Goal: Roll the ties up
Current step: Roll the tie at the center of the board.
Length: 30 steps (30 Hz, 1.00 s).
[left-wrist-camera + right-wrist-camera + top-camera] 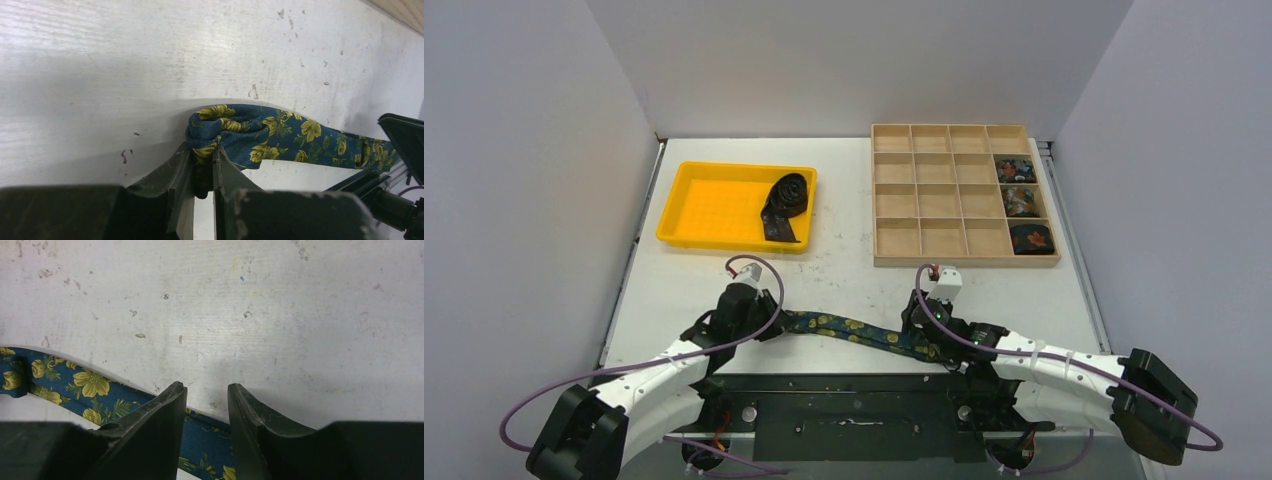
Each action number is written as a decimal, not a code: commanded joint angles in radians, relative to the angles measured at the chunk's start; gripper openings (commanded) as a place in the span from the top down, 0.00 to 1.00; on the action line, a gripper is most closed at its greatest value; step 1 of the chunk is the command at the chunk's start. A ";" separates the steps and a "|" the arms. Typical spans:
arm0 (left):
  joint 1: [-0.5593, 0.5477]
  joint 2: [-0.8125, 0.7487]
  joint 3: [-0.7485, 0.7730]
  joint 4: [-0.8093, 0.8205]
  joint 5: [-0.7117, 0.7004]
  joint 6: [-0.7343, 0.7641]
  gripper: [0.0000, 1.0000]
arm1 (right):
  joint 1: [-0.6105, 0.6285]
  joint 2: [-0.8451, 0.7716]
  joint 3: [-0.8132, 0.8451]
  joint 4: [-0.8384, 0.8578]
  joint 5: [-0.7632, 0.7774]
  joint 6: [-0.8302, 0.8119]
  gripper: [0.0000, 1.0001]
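Note:
A navy tie with yellow flowers (854,330) lies stretched across the table's near edge between my two grippers. My left gripper (776,318) is shut on its bunched left end; in the left wrist view the folded cloth (235,132) is pinched between the fingers (202,150). My right gripper (206,387) stands open over the other end, and the tie (90,385) passes flat beneath its parted fingers. A plain black tie (786,205), partly coiled, lies in the yellow tray (714,205).
A wooden compartment box (924,190) stands at the back right. Three rolled floral ties (1021,203) fill cells of its right column. The table's front edge and the arms' dark base plate (864,410) lie just in front of the tie.

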 commanded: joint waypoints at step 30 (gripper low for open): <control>-0.254 0.449 0.658 -0.809 -0.785 0.145 1.00 | -0.071 -0.048 -0.001 0.135 -0.197 -0.170 0.61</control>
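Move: The left hand still grips the tie's rolled-up end, right at its fingertips, with the strip running off to the right. The yellow tray's middle is about 22 cm ahead of it and 10 cm to the left, and the black tie in that tray is about 22 cm straight ahead. The right hand's open fingers hang about 4 cm above the strip, which passes some 3 cm behind them; the roll lies roughly 24 cm to that hand's left and 1 cm farther out. Keeping its pinch on the rolled end, the left hand draws it about 6 cm left and some 3 cm forward and up, away from the right hand and towards the yellow tray, while the wrist rolls some 45 degrees, left side rising, so that its fingers come round from pointing forward-right to point more steeply down. The right hand, fingers still parted and closed on nothing, drifts about 2 cm left and rises a similar amount over the strip, edging forward at first and then easing slightly back. ##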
